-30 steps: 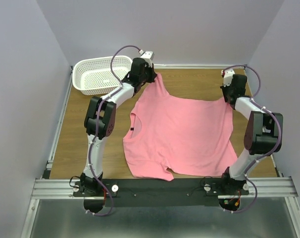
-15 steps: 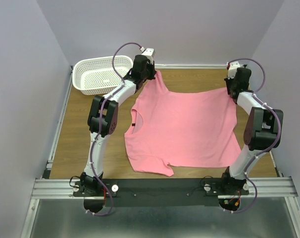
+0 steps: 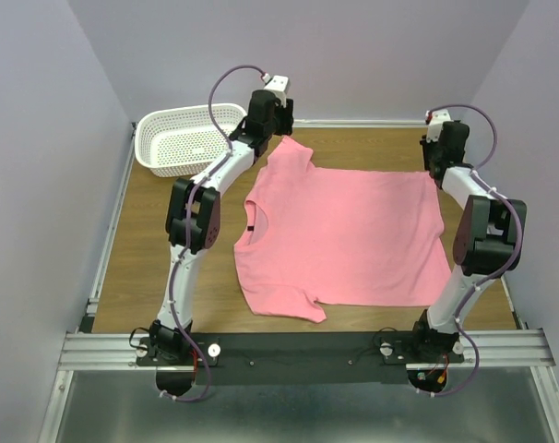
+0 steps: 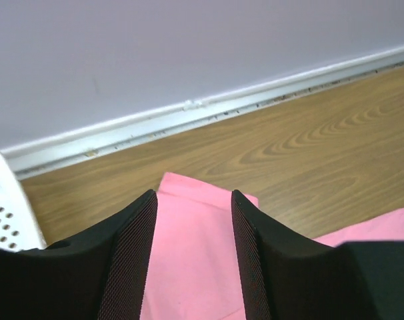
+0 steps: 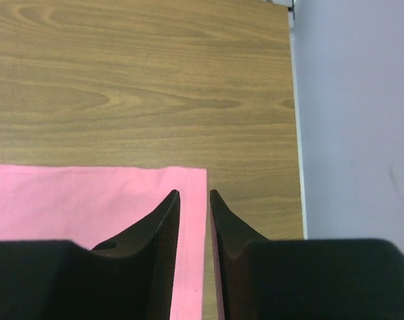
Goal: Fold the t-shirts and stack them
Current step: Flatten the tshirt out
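Observation:
The salmon-pink t-shirt (image 3: 344, 235) lies spread flat on the wooden table, its neck with a small dark label (image 3: 249, 228) toward the left. My left gripper (image 3: 281, 135) hovers over the far sleeve, open; the sleeve end (image 4: 195, 253) lies loose on the table below its fingers (image 4: 194, 195). My right gripper (image 3: 434, 169) is over the shirt's far right corner (image 5: 69, 200). Its jaws (image 5: 194, 193) stand a narrow gap apart, and the cloth's edge lies flat on the table below them.
A white perforated basket (image 3: 183, 138) stands at the far left corner, its rim (image 4: 5, 213) close to my left gripper. The back wall and the table's far rail (image 3: 353, 122) run just beyond both grippers. The right wall is close beside the right arm.
Both grippers drew the shirt's far edge toward the back wall, stretching it flat. Both then opened and let go of the cloth, the left wider than the right.

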Controlling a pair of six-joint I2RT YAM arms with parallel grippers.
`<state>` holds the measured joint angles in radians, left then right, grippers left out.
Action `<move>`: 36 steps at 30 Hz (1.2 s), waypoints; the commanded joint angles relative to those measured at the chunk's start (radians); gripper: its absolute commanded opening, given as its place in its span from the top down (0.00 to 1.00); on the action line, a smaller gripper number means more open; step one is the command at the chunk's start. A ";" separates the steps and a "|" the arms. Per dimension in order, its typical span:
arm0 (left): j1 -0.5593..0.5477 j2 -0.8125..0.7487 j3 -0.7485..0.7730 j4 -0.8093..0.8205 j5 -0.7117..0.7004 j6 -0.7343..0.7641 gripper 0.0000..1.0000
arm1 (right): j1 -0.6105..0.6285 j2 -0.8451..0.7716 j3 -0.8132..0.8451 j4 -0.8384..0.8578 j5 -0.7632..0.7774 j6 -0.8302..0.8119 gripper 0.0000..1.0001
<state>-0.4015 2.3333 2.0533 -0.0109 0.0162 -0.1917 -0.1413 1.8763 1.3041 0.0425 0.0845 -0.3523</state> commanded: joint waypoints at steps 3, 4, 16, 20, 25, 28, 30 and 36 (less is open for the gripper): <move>-0.005 -0.196 -0.027 0.006 -0.072 0.109 0.43 | -0.009 -0.034 0.008 -0.007 -0.014 0.036 0.66; -0.005 -0.230 -0.062 0.031 -0.056 0.116 0.43 | -0.009 -0.066 -0.006 -0.015 -0.043 0.035 0.66; -0.007 -0.762 -0.763 0.034 0.174 0.023 0.43 | -0.032 -0.186 -0.178 -0.438 -0.563 -0.042 0.50; -0.005 -0.902 -0.982 0.042 0.148 -0.029 0.43 | -0.119 -0.216 -0.227 -0.452 -0.532 -0.017 0.50; -0.007 -1.025 -1.234 0.095 0.156 -0.247 0.43 | -0.195 -0.247 -0.288 -0.483 -0.513 -0.024 0.50; -0.016 -1.078 -1.369 0.169 0.159 -0.356 0.43 | -0.221 -0.267 -0.338 -0.495 -0.499 -0.046 0.50; -0.025 -1.097 -1.429 0.172 0.090 -0.406 0.43 | -0.237 -0.269 -0.351 -0.509 -0.479 -0.071 0.49; -0.088 -1.117 -1.516 0.103 -0.040 -0.532 0.43 | -0.334 -0.256 -0.388 -0.573 -0.489 -0.160 0.49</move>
<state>-0.4484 1.2583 0.5758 0.0887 0.0906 -0.6048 -0.4248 1.6230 0.9432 -0.4553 -0.4099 -0.4301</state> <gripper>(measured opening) 0.567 0.505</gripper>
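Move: The shirt's collar, with its black tag, lies roughly 25 cm back from my left hand, 8 cm to its left and 17 cm below. The far sleeve is almost directly under that hand, the near sleeve some 48 cm back and 4 cm right, and the white basket about 32 cm left and 2 cm ahead. From my right hand the near hem corner is about 37 cm back, 4 cm right and 10 cm down; the far hem corner is 1 cm ahead, 2 cm right. Already clear of the far sleeve, I arc my open left hand up some 13 cm, then back and down to above the collar, about 32 cm back in all and 9 cm left, tipping its fingers down. I bring my right hand back about 20 cm and down 9 along the hem towards the near corner, bowing left and returning, opening its fingers wider as it rolls left side up and tips down. ##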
